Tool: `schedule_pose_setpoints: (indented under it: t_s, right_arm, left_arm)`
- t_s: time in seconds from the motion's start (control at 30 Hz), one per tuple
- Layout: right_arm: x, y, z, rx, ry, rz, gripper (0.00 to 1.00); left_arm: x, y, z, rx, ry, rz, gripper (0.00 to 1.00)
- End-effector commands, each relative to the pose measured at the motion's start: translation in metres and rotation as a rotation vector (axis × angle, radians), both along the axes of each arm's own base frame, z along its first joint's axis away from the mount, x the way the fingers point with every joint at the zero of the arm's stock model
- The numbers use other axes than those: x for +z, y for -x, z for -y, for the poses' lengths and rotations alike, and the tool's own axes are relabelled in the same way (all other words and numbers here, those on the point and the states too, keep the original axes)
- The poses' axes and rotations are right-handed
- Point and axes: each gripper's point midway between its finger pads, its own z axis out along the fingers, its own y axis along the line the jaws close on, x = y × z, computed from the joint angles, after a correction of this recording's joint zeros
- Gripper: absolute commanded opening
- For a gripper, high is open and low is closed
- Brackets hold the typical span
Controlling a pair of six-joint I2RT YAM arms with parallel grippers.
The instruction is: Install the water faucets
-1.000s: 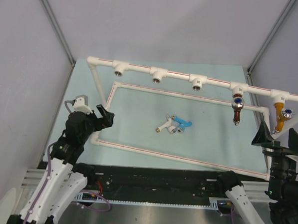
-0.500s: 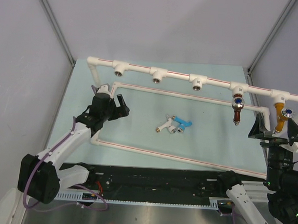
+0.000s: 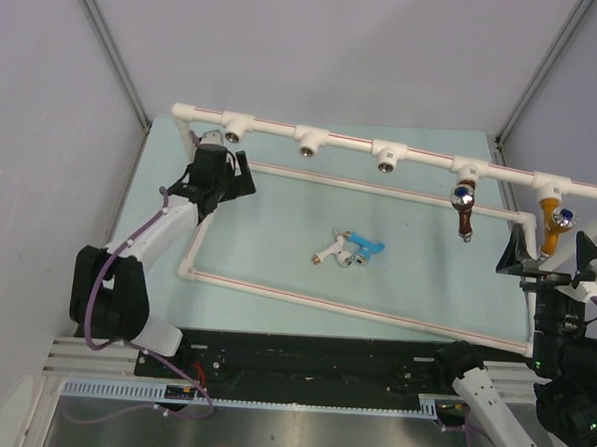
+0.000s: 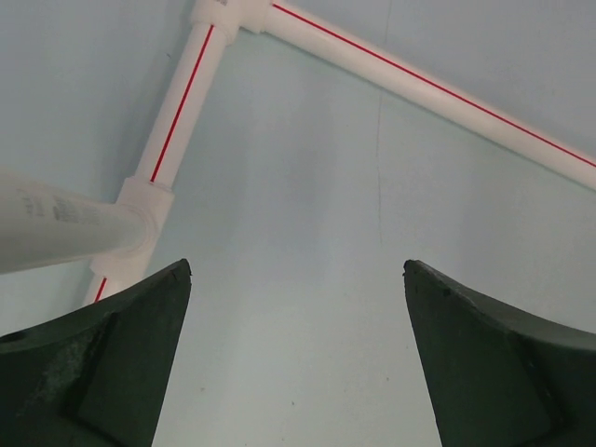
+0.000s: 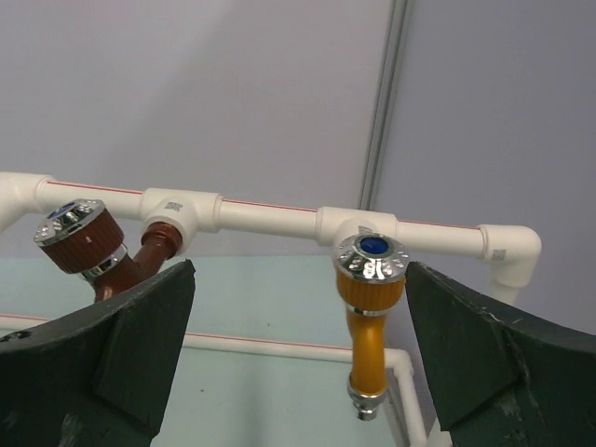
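Two water faucets lie loose on the mat mid-table, a white faucet (image 3: 328, 251) and a light blue faucet (image 3: 363, 245) side by side. A brown faucet (image 3: 465, 213) (image 5: 88, 246) and an orange-yellow faucet (image 3: 551, 226) (image 5: 370, 307) hang from tees on the white pipe frame's top rail (image 3: 422, 162) (image 5: 261, 209). My left gripper (image 3: 221, 182) (image 4: 296, 268) is open over bare mat at the frame's far-left corner. An upright pipe (image 4: 56, 228) stands just outside its left finger. My right gripper (image 3: 552, 259) (image 5: 300, 265) is open, facing the orange-yellow faucet without touching it.
Three tees (image 3: 307, 140) on the top rail have empty sockets. The frame's low pipes (image 3: 354, 309) (image 4: 419, 79) ring the mat. Grey walls and metal posts (image 3: 112, 64) close in the table at the back and sides.
My left arm has stretched out to the frame's far-left corner, and the whole frame with its hanging faucets has shifted slightly left and back. The right gripper has risen a little.
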Motion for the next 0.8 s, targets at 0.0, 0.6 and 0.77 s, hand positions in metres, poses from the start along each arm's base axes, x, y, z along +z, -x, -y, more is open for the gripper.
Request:
schedule_pose_setpoints:
  t_s: [0.0, 0.6, 0.77]
  right_arm:
    - [0.009, -0.005, -0.006, 0.016, 0.039, 0.009, 1.00]
    - [0.003, -0.027, -0.050, 0.208, 0.069, -0.051, 1.00]
    - [0.000, -0.034, -0.068, 0.290, 0.058, -0.088, 1.00]
  left_arm:
    - [0.044, -0.052, -0.038, 0.106, -0.016, 0.110, 1.00]
    - [0.102, -0.145, -0.141, 0.195, -0.072, 0.130, 1.00]
    - [0.123, -0.136, -0.138, 0.149, -0.043, 0.144, 1.00]
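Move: The frame's left post passes about 7 cm to the left of the left gripper and some 3 cm back at the gripper's own height. The base's far-left corner is roughly 12 cm ahead, 6 cm left and 11 cm below; the loose white faucet lies about 15 cm back, 28 cm right and 12 cm down. From the right gripper, the mounted orange faucet is 15 cm ahead, 6 cm right and 6 cm lower; the left post is some 70 cm left, 22 cm ahead and 25 cm lower. Keep the open left gripper's left side bearing on the left post and sweep it about 13 cm forward and as far to the left, the last stretch mostly leftward and rising. Meanwhile bring the open right gripper some 5 cm left and a little forward behind the mounted orange faucet, turning it about 10 degrees counter-clockwise. ##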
